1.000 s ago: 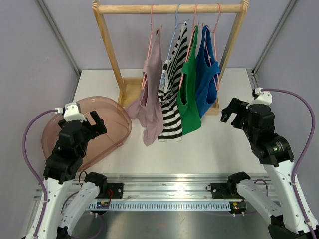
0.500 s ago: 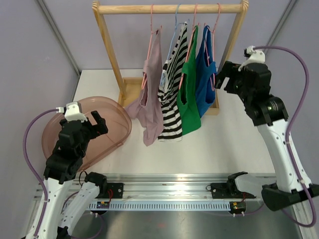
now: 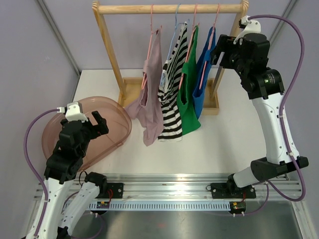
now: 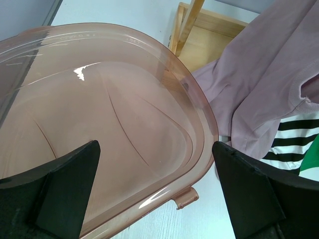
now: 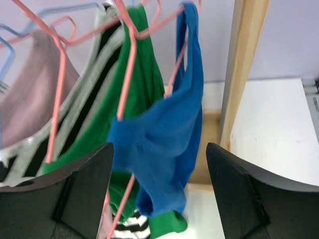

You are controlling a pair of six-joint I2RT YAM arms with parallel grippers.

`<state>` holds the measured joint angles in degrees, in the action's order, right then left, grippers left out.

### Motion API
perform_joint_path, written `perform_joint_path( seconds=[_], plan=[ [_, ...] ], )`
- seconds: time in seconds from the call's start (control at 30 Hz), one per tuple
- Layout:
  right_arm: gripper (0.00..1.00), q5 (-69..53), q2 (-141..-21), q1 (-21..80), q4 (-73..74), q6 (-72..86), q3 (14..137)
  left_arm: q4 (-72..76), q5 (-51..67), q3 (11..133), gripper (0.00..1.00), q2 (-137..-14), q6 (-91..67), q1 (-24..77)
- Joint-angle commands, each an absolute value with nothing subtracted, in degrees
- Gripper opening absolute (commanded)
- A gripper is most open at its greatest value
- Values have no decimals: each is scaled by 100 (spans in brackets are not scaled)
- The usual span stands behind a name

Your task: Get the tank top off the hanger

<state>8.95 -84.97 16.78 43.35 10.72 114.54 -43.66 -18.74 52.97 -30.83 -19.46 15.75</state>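
Several tank tops hang on hangers from the wooden rail (image 3: pixel 169 8): mauve (image 3: pixel 149 94), striped (image 3: pixel 171 94), green (image 3: pixel 188 99) and blue (image 3: pixel 202 79). My right gripper (image 3: pixel 219 42) is raised at the rack's right end, next to the blue top and its pink hanger (image 3: pixel 215 22). In the right wrist view the blue top (image 5: pixel 169 144) hangs bunched between the fingers of the right gripper (image 5: pixel 159 149), which is open and not pinching the cloth. A pink hanger wire (image 5: pixel 130 64) runs beside it. My left gripper (image 3: pixel 97 122) is open over the tub.
A translucent brown tub (image 3: pixel 87 127) sits at the left, its rim (image 4: pixel 199 99) under the left gripper (image 4: pixel 155 149). The rack's right wooden post (image 5: pixel 244 69) stands close beside the right fingers. The rack's base tray (image 3: pixel 130 89) lies behind the clothes.
My right arm has risen and swung in to the rack's right end, reaching the blue top, which has shifted left. Its jaws have narrowed a little. The left arm has not moved.
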Motion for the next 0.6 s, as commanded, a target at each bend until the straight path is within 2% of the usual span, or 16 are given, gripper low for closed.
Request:
perform_joint_path(
  seconds=[0.0,0.13,0.27,0.37,0.47,0.5,0.57],
  plan=[
    [83,686,-8639,1723,4235,949,12057,-4078,-1758,5273,99,-3050,-1890,1600],
    [84,607,-9053,1714,4886,896,12919,-4087,-1758,5265,99,-3050,-1890,1600],
    [87,318,-8851,1714,4414,967,12367,-4069,-1740,5273,99,-3059,-1890,1600],
    [84,386,-9252,1714,4682,914,12690,-4069,-1723,5265,99,-3050,-1890,1600],
    [74,841,-9815,1723,4991,800,13384,-4078,-1731,5265,99,-3041,-1881,1600],
    [65,966,-9922,1714,5105,704,13629,-4069,-1731,5265,99,-3032,-1881,1600],
    [57,1212,-10185,1714,5220,616,13824,-4069,-1723,5265,99,-3032,-1881,1600]
  ],
)
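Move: The blue tank top hangs right in front of my right hand: its middle is about 4 cm ahead, 3 cm to the left and some 15 cm lower. The green tank top hangs about 5 cm farther left of it, level with it front to back. The rack's right post leans about 8 cm ahead and 6 cm to the right of my right hand. From my left hand the blue tank top is about 20 cm ahead and 43 cm to the right, slightly higher. I lift my right hand about 4.5 cm beside the blue tank top, easing a little left, then send it forward about 4 cm while sinking 3 cm, so that my fingers come in around the near arm of its pink hanger. On the way in I start narrowing my fingers from wide open, by roughly a quarter, without shutting them. ##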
